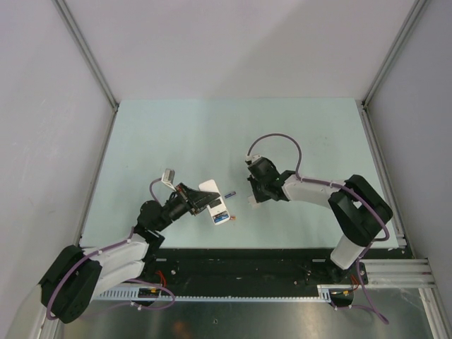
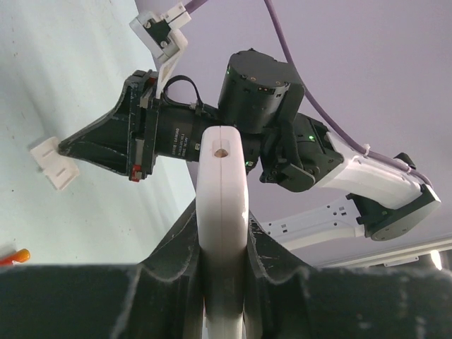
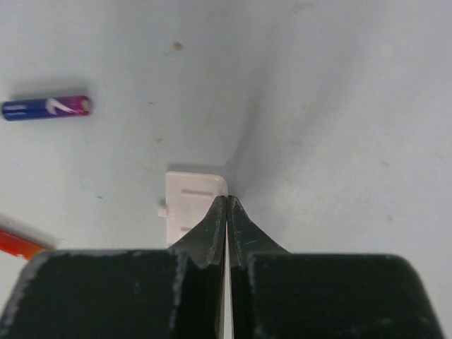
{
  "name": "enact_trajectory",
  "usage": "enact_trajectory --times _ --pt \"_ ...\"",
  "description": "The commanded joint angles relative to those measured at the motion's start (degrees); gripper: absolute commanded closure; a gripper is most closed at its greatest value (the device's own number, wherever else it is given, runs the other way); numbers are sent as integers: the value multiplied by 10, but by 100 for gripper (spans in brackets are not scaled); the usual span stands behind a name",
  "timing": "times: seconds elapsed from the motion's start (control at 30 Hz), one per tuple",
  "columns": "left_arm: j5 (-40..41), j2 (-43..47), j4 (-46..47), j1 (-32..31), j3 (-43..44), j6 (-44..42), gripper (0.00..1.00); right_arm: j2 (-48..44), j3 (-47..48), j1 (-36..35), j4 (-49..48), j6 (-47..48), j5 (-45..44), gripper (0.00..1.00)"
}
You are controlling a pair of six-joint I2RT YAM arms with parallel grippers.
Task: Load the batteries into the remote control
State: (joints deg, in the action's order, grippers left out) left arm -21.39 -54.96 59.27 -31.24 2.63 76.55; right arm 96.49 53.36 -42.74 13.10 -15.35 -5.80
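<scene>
My left gripper (image 1: 203, 202) (image 2: 224, 261) is shut on the remote control (image 1: 210, 188) (image 2: 222, 183), a broad white bar held flat above the table. A bit of bright blue shows at the remote's near end (image 1: 222, 218). A dark blue-purple battery (image 1: 229, 192) (image 3: 46, 107) lies on the table between the two grippers. A red battery (image 1: 235, 217) (image 3: 18, 245) (image 2: 14, 256) lies nearer the front. My right gripper (image 1: 252, 200) (image 3: 227, 201) is shut, its tips down at a small white cover piece (image 3: 191, 194) (image 2: 53, 162) that lies flat on the table.
The pale green table (image 1: 212, 134) is walled by grey panels on the left, back and right. The front edge carries a black rail (image 1: 240, 265) with the arm bases. The right arm's purple cable (image 1: 279, 138) loops above its wrist.
</scene>
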Motion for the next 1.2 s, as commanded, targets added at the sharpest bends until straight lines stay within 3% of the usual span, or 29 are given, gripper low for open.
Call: enact_trajectory --times 0.0,0.13,0.33,0.47,0.73,1.17 --pt "-9 13 26 5 -19 4 100 -45 52 -10 79 2 -148 100" --pt "-9 13 25 4 -19 5 100 -30 119 -74 192 31 -443 100" --pt "-10 20 25 5 -22 7 100 52 139 -86 270 -3 -630 100" --pt "-9 31 25 5 -22 9 100 102 140 -90 274 -34 -658 100" --pt "-3 57 23 6 -47 12 100 194 173 -101 273 22 -723 100" --pt "-8 75 18 6 -59 15 100 301 275 -118 368 30 -710 100"
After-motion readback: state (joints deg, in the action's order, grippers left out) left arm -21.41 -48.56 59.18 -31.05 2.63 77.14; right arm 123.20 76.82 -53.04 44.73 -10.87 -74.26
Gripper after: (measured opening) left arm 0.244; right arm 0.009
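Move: Already pinched in the right fingers at table level is the white battery cover. The remote, held by the left hand, lies some 14 cm to the right hand's left, 6 cm back and about 15 cm higher. The purple battery lies about 9 cm left and 3 cm farther out; the orange one about 9 cm left and 6 cm back. From the left hand, the cover is roughly 17 cm right, 8 cm ahead and 17 cm below. Keeping its pinch on the cover, the right hand swings up and to its right, away from the remote, about 10 cm each way and some 4 cm forward, then sinks halfway and eases slightly back left. The wrist rolls some 70 degrees, left side down, swinging the fingers from steeply down to forward and right. The left hand raises the remote about 3 cm, still gripping it. ##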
